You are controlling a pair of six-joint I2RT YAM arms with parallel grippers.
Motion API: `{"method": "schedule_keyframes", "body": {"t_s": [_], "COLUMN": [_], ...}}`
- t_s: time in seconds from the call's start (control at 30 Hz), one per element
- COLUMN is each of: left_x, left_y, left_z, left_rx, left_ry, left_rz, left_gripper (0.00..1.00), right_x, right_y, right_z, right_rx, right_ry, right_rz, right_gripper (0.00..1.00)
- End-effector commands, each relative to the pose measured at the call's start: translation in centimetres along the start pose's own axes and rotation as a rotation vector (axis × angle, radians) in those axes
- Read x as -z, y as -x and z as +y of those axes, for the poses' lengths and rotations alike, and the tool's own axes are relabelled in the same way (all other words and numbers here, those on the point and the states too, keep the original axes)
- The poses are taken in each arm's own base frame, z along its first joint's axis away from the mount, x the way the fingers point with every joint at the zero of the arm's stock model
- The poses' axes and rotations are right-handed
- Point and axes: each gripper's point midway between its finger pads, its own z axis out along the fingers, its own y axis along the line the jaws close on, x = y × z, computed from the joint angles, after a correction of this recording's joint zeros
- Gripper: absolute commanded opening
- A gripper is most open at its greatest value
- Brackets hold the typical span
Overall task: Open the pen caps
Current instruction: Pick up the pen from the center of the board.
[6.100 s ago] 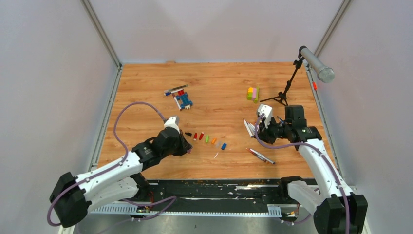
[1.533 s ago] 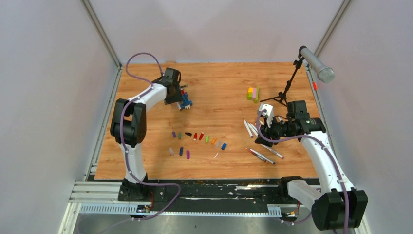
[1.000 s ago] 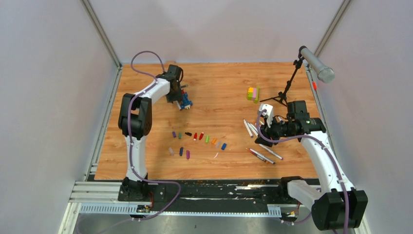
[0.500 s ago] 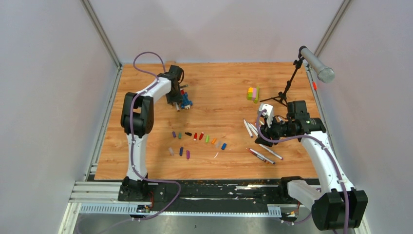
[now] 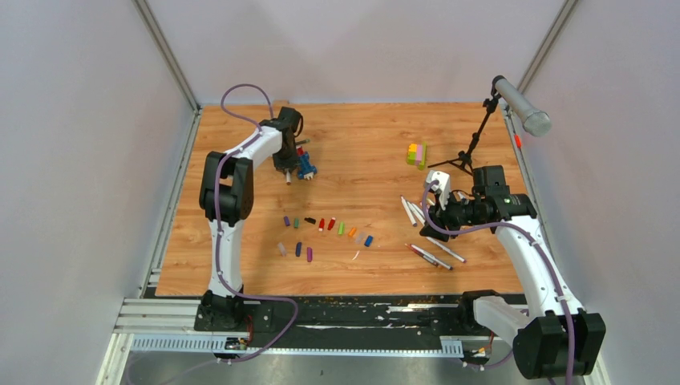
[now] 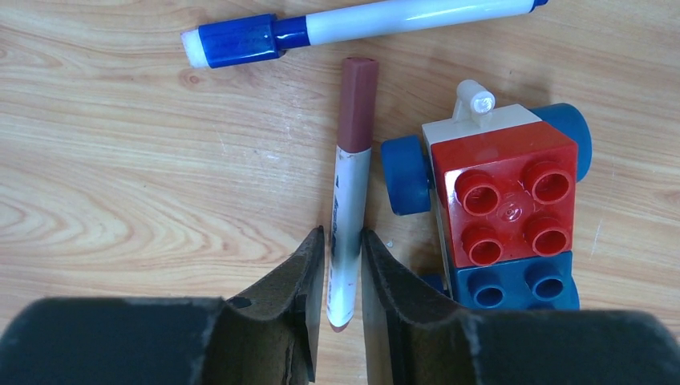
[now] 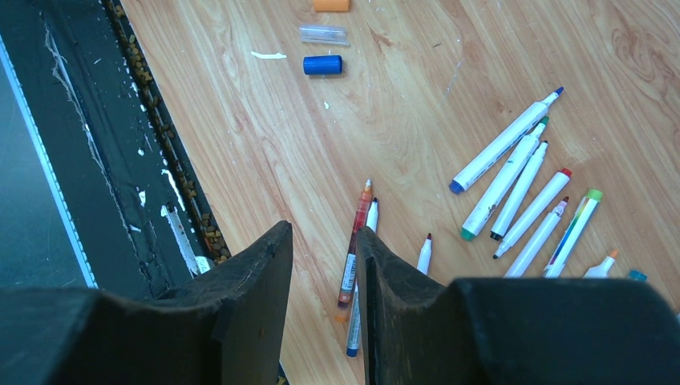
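My left gripper [image 6: 343,241] is at the far left of the table, its fingers closing on both sides of the white barrel of a pen [image 6: 351,184] that lies flat on the wood. That pen's brown cap [image 6: 358,104] is still on and points away from me. A second pen [image 6: 385,18] with a blue cap [image 6: 236,42] lies just beyond. Several loose pen caps [image 5: 325,224] sit in rows mid-table. My right gripper [image 7: 325,241] hangs open and empty above several uncapped pens [image 7: 513,184]; a blue cap [image 7: 322,65] lies farther off.
A blue-and-red toy brick figure [image 6: 505,208] stands right beside the brown-capped pen. In the top view, a yellow-green-pink block stack [image 5: 416,154] and a black microphone stand [image 5: 481,128] stand at the back right. The black rail [image 7: 120,160] runs along the table's near edge.
The left jaws have opened and are now closing on the brown-capped pen, which has shifted slightly away from the toy. The right arm has not moved.
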Motion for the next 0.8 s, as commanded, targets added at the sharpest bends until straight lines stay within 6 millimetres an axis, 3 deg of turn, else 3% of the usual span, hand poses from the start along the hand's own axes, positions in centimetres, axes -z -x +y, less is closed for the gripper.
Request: {"method": "schedule_keyframes", "body": {"t_s": [0.0,0.17,0.33,0.5,0.77], "left_x": [-0.5,-0.9,-0.2,2.4,8.0], "left_y": [0.3,-0.2,0.1,1.6,2.0], "left_z": [0.9,1.0,1.4,1.8,2.6], "left_rx": [-0.020,-0.038,-0.044,-0.041,-0.023], "left_ry": [0.021,0.007,0.000,-0.009,-0.092], "left_rz": [0.016,0.038,0.026,-0.059,-0.192], "left_gripper": [0.29,0.25,0.11,0.00,0.00], "right_x": [0.2,0.2,0.2,0.2,0.2], "right_y": [0.7,0.7,0.7,0.8,0.8], "right_z": [-0.4,-0.4,-0.4,-0.4,-0.2], "right_rx": [0.053,0.053,0.055,0.056,0.059], "right_ry": [-0.019,-0.020,-0.019,-0.019,-0.011], "right_rz": [-0.032,-0.032,-0.032,-0.034,-0.039], "right_gripper": [0.36,0.36,0.36,0.36,0.36]}}
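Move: The brown-ended pen lies lengthwise between the left hand's open fingertips, its middle about 2 cm ahead of them and 1 cm lower. From this hand, the red-and-blue block car stands about 6 cm to the right and 1 cm ahead; the blue-capped pen lies crosswise some 11 cm ahead and 2 cm right. From the idle right hand, the brown-ended pen's middle is roughly 25 cm ahead, 42 cm left and 14 cm below. Almost in place at first, the left hand shuts its part-open fingers from both sides on the near half of the brown-ended pen's white barrel. Still pinching it, the hand then draws back about 3 cm, going some 2 cm left and 2 cm up as well, away from the block car and the blue-capped pen, the wrist barely turning. ##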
